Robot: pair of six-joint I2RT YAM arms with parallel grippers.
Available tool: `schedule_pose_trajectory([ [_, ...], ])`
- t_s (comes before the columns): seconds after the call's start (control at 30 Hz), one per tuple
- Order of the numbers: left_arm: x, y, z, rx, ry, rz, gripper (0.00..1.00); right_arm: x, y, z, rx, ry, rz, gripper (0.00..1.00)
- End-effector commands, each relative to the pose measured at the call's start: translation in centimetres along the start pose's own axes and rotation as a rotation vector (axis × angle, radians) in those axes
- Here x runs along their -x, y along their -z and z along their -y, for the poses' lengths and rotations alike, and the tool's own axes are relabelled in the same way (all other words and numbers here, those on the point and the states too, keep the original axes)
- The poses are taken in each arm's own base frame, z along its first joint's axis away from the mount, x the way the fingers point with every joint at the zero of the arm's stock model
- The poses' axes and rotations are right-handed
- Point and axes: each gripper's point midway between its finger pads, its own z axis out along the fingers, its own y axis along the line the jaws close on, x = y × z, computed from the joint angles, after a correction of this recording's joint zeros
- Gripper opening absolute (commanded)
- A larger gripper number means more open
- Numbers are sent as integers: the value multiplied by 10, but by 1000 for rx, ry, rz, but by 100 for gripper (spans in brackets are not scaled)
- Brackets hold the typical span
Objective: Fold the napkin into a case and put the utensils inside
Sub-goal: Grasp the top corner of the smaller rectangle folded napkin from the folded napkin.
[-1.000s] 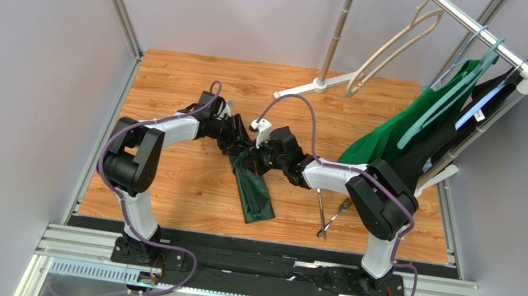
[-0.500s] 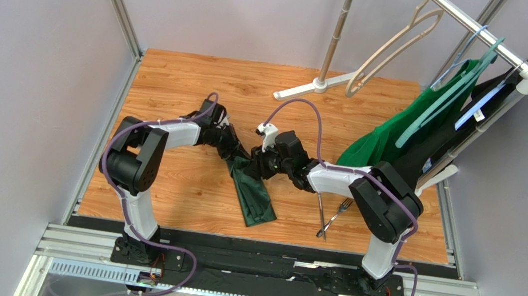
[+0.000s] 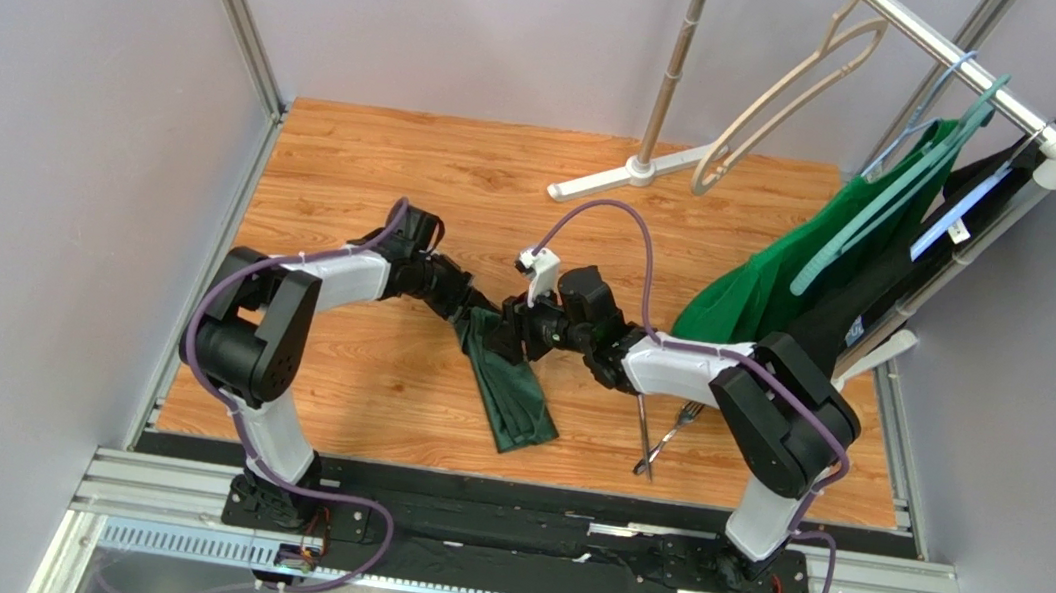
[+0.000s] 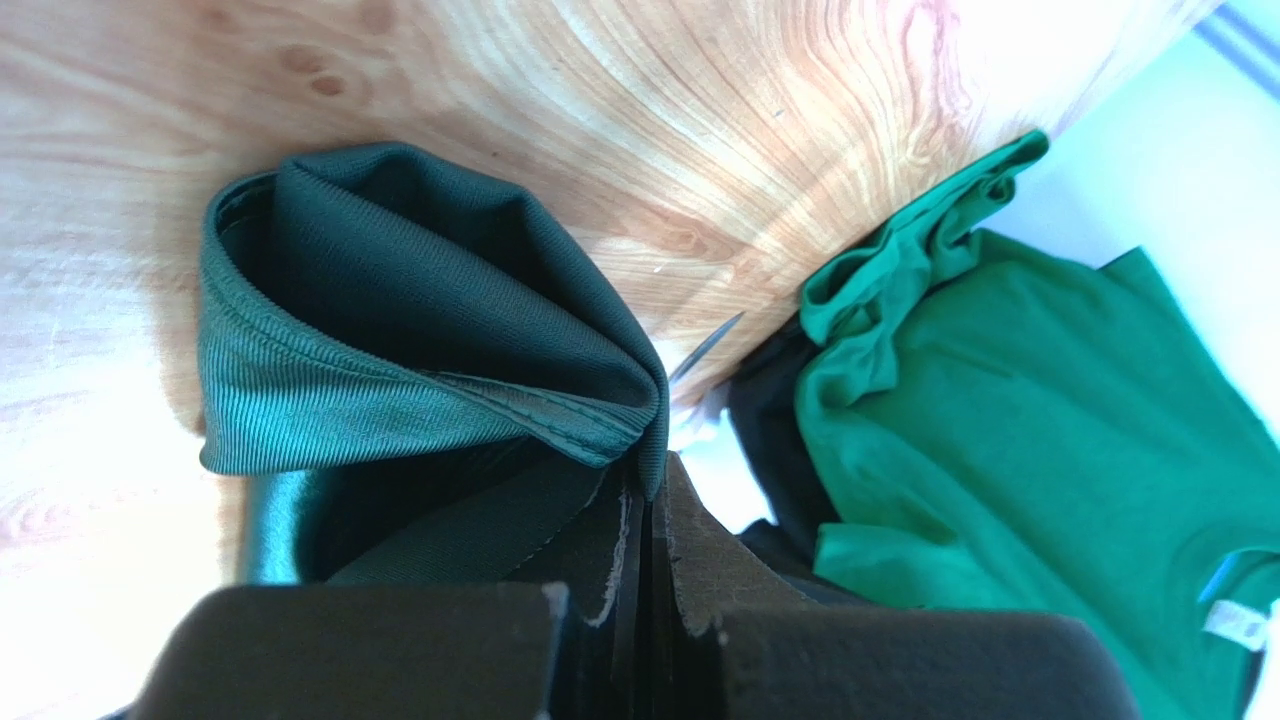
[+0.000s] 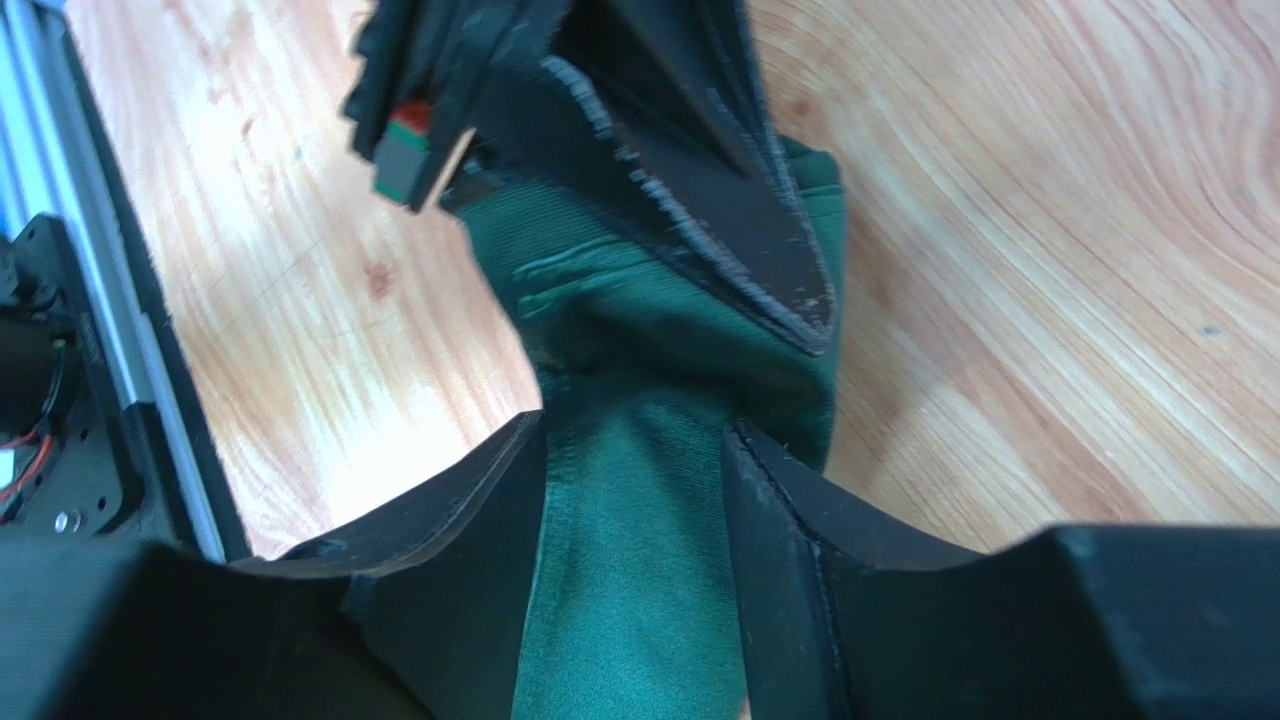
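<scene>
The dark green napkin (image 3: 515, 393) lies folded into a narrow strip on the wooden table, its far end raised between both grippers. My left gripper (image 3: 474, 317) is shut on that end; in the left wrist view its jaws (image 4: 649, 488) pinch a stitched edge of the napkin (image 4: 406, 345), which bulges open like a pouch. My right gripper (image 3: 512, 333) is open, and its fingers (image 5: 634, 435) stand apart on either side of the napkin (image 5: 631, 600). The left gripper's fingers (image 5: 721, 210) show just beyond. The utensils (image 3: 660, 431) lie crossed on the table at the right.
A bright green garment (image 3: 795, 269) on a teal hanger hangs from a rack at the right, over the table's edge, also in the left wrist view (image 4: 1037, 435). The rack's white foot (image 3: 625, 173) rests at the back. An empty hanger (image 3: 779, 93) hangs above.
My left gripper has closed on the napkin's raised end. My right gripper has opened and let go of the cloth. Both arms have shifted slightly.
</scene>
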Motion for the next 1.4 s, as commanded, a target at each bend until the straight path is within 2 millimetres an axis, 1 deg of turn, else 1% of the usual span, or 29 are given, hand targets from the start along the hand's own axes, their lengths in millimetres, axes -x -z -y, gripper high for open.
schedule_pose_trajectory([
  [0.0, -1, 6, 5, -5, 155, -38, 0, 33, 6, -26, 104, 116, 77, 52],
  [0.03, 0, 7, 5, -11, 142, -36, 0, 34, 6, -27, 106, 124, 68, 52],
  [0.1, 0, 9, 4, 1, 118, -39, 0, 34, 5, -18, 49, 113, 53, 52],
  [0.13, 3, 10, 2, 4, 52, -18, 0, 35, 5, -11, 17, 100, 48, 52],
  [0.17, 4, 12, 6, 14, 14, -4, 0, 40, 6, -11, 1, 75, 53, 52],
  [0.23, 7, 12, 2, 36, -78, 6, 0, 40, 8, -5, -34, 24, 39, 54],
  [0.3, 8, 6, 1, 6, -129, -6, 0, 40, 7, -5, -30, -72, 25, 52],
  [0.37, 7, -3, 7, -100, -209, -32, 0, 38, 6, -2, -18, -143, 25, 50],
  [0.4, 7, -10, 0, -100, -209, -49, 0, 31, 2, -6, 21, -197, -1, 49],
  [0.43, 7, -14, 1, -124, -262, -65, 0, 28, -1, -4, 31, -223, -17, 44],
  [0.47, 9, -17, 0, -110, -282, -77, 0, 25, -4, -3, 36, -246, -30, 42],
  [0.5, 12, -25, -7, -88, -296, -87, 0, 18, -9, -1, 53, -270, -43, 39],
  [0.53, 15, -27, -8, -91, -358, -84, 0, 16, -10, -2, 67, -295, -43, 34],
  [0.6, 17, -28, -14, -64, -380, -77, 1, 12, -13, 1, 66, -317, -46, 28],
  [0.63, 23, -28, -16, -50, -419, -37, 4, 7, -16, 2, 67, -323, -58, 21],
  [0.67, 25, -26, -21, -29, -424, -25, 8, 5, -17, 4, 64, -328, -63, 19],
  [0.7, 25, -21, -15, -37, -451, -1, 10, 6, -17, 4, 62, -328, -58, 17],
  [0.73, 29, -19, -14, -33, -490, 24, 14, 2, -19, 6, 57, -336, -67, 11],
  [0.8, 30, -14, -9, -35, -517, 42, 17, -1, -21, 10, 46, -347, -73, 9],
  [0.9, 30, -11, -5, -34, -555, 44, 31, -9, -27, 13, 41, -370, -93, 8],
  [0.93, 30, -10, -6, -32, -576, 42, 42, -10, -28, 14, 39, -373, -95, 7],
  [1.03, 29, -6, -9, -11, -617, 47, 52, -18, -30, 21, 2, -405, -106, 6],
  [1.17, 26, 6, -14, 28, -664, 67, 56, -26, -32, 25, -5, -426, -132, 4],
  [1.2, 22, 12, -12, 36, -687, 80, 56, -28, -34, 26, -4, -432, -139, 3],
  [1.23, 25, 14, -14, 65, -726, 110, 56, -29, -33, 26, -4, -435, -142, 2],
  [1.27, 22, 18, -17, 96, -741, 113, 56, -31, -34, 26, -4, -438, -145, 2],
  [1.3, 17, 23, -15, 107, -772, 128, 55, -31, -33, 26, -6, -438, -147, 1],
  [1.33, 21, 26, -17, 133, -802, 154, 53, -32, -33, 27, -8, -435, -148, 1],
  [1.37, 20, 29, -21, 157, -811, 158, 52, -31, -33, 26, -7, -432, -146, 1],
])
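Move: The left fingers already pinch the napkin's top end, raised; the table spot for it lies straight below, some 5 cm down. The lower end is about 16 cm back and 6 cm to the right of this hand. The open right hand hovers over the napkin's upper part, roughly 5 cm straight below it. From the right hand, the knife lies about 19 cm right and 9 cm back, with the fork 22 cm right and 11 cm back. Down about 5 cm goes the left hand with the pinched top end, then its fingers open and it eases up and left by 3 cm or so, wrist rolling some 35 degrees. The right hand first rises slightly, then sinks about 6 cm onto the napkin's upper part, rolling and closing to pinch the cloth. ##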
